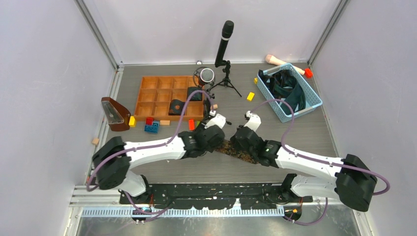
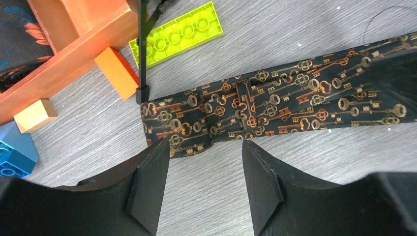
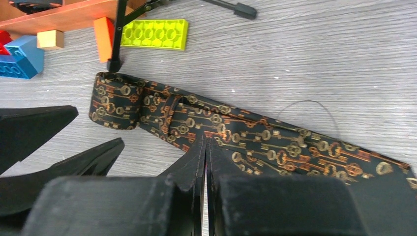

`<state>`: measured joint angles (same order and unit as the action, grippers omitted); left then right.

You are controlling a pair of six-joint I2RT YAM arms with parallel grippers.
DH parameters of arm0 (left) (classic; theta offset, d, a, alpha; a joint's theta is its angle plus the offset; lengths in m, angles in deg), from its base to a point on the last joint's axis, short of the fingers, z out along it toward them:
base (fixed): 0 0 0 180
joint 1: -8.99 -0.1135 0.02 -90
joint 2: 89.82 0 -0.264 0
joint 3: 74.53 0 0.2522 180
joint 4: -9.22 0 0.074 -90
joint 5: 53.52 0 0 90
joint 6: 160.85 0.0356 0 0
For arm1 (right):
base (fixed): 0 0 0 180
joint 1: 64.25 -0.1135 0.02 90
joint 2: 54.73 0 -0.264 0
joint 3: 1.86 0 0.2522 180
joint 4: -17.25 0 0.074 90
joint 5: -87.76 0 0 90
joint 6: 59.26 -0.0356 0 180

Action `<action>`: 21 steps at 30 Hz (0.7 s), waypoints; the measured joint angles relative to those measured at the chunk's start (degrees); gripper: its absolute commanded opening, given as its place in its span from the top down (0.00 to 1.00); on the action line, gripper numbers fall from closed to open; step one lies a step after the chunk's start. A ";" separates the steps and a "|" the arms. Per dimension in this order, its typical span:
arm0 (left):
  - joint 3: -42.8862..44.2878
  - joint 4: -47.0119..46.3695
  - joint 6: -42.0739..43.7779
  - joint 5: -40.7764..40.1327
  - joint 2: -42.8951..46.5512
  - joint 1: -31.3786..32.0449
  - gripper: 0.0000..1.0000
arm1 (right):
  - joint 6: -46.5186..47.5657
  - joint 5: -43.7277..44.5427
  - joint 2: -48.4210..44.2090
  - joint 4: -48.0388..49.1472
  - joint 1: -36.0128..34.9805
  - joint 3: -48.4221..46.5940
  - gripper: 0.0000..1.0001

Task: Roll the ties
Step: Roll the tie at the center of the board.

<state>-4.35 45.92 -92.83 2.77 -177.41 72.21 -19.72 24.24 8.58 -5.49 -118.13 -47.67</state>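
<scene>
A black tie with gold and orange keys [image 2: 275,103] lies flat on the grey table between both arms [image 1: 227,146], its left end folded over once [image 3: 113,105]. My left gripper [image 2: 205,147] is open with nothing between its fingers, and its tips hover above the table, short of that folded end. My right gripper [image 3: 205,140] is shut, its tips hovering above the tie further along. More dark ties [image 1: 287,88] are heaped in a blue basket [image 1: 314,101]. Dark rolls [image 1: 176,106] sit in compartments of a wooden tray [image 1: 147,98].
A microphone tripod [image 1: 223,44] stands behind the tie, one leg [image 2: 142,49] ending at the tie's folded end. A lime brick [image 2: 177,34], an orange block [image 2: 118,71], a tan cube [image 2: 34,114] and a blue brick [image 1: 151,128] lie nearby. A brown wedge [image 1: 114,114] sits left.
</scene>
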 measured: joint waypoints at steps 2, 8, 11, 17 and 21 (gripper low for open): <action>-3.13 -2.38 -0.07 1.92 4.35 -1.01 0.41 | -0.26 -1.33 1.79 1.84 0.00 -0.35 0.96; -11.28 -8.57 -1.09 11.30 17.11 -12.09 0.41 | -0.74 -9.46 9.05 8.44 0.42 -2.91 1.00; -17.05 -12.85 -2.97 17.86 23.08 -19.74 0.40 | -1.33 -15.02 13.38 12.57 0.48 -5.62 1.00; -24.17 -16.17 -6.71 28.52 27.96 -30.51 0.40 | -5.57 -23.15 20.09 21.44 0.48 -8.79 1.00; -26.38 -18.03 -8.81 33.40 27.96 -33.44 0.40 | -8.76 -26.27 25.05 24.74 0.72 -10.56 1.00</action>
<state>-30.73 27.89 -101.64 36.17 -149.46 38.77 -28.48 -2.03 33.62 19.26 -117.41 -58.23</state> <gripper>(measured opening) 0.598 0.040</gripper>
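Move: The tie's rolled end lies about 11 cm to the left of my right hand, some 4 cm ahead and 5 cm below. From my left hand it is about 4 cm ahead, 4 cm left and 5 cm down. The lime block sits about 7 cm beyond the roll and 1 cm right of it; the orange block is 6 cm beyond and 4 cm left of it, and the tripod foot 3 cm beyond and 3 cm left. I clear my left hand out of the way, fingers still open: it swings about 10 cm left and a little forward past the rolled end, rising then sinking again, its left side dipping some 35 degrees. My right hand, still shut, follows left about 14 cm, nearly level above the tie, to the roll's near left corner, its left side tipping up as it turns counter-clockwise. ##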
